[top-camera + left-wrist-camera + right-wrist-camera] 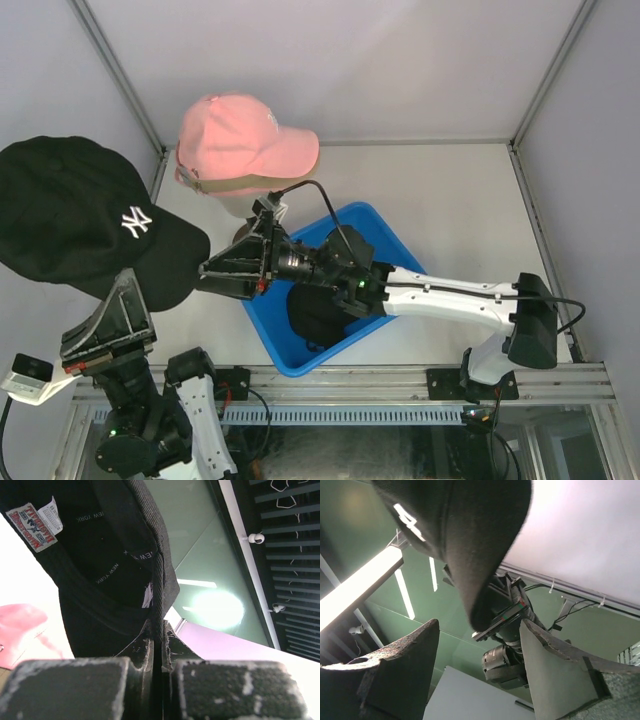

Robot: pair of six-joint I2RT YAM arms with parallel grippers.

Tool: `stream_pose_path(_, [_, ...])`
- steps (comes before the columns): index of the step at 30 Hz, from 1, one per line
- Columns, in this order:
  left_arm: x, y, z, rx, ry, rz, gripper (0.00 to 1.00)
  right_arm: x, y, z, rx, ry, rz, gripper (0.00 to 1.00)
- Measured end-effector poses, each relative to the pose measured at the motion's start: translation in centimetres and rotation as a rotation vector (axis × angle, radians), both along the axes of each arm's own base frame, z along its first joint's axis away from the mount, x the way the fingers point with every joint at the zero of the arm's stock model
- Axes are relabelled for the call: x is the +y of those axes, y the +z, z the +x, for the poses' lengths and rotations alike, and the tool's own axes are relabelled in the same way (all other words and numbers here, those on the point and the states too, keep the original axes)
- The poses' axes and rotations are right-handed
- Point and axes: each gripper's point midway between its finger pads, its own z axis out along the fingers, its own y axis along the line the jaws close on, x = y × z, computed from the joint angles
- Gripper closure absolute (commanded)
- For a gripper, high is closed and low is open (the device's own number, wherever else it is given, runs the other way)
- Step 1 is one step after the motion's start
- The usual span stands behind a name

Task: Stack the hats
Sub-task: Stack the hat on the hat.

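Observation:
My left gripper is shut on the rim of the black NY cap and holds it up at the left. My right gripper points left at that cap's brim. Its jaws are open, and the brim's edge hangs down to between its fingertips. A pink cap sits at the back on top of a tan cap. Another black cap lies in the blue bin, partly hidden by my right arm.
The blue bin stands at the middle of the table, under my right arm. The brown base under the pink and tan caps shows just behind the bin's left corner. Grey walls close in the left, back and right sides.

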Motion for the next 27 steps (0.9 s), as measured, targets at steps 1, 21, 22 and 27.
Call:
stream_pose_path(1, [-0.1,0.1,-0.1,-0.007,-0.002,0.002,1.00,0.3,-0.2,0.0,0.005,0.006,-0.006,0.35])
stream_pose_path(21, [0.7,-0.5,1.4,-0.039,-0.023,-0.025,1.00,2.5,1.1,0.1,-0.043,0.054,-0.020,1.00])
stream_pose_path(22, [0.9,-0.7,1.7,-0.034,-0.020,-0.032,1.00,2.6,1.0,0.3,-0.051,0.046,-0.027,1.00])
stream_pose_path(27, [1.2,-1.0,2.1,-0.025,-0.017,-0.040,0.98,2.8,0.7,0.9,-0.080,0.024,-0.050,1.00])
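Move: The front edge of the black hat's brim is just off my open right fingers, about 3 cm to the left and 2 cm higher; the black hat's crown lies some 13 cm left and 6 cm ahead. The blue box is roughly 15 cm forward, 15 cm right and far below, about 44 cm. From my left hand, already pinching the black hat, the pink hat on its stand sits about 30 cm ahead, 9 cm right and 18 cm lower. I bring my right hand about 3 cm left to the brim of the black hat, rising some 3 cm on the way and sinking most of that again, while its wide-open fingers close and pinch the brim's edge. My left hand keeps its shut grip on the hat and, after a tiny draw back, eases about 2 cm forward, a little left and down, towards the pink hat. ##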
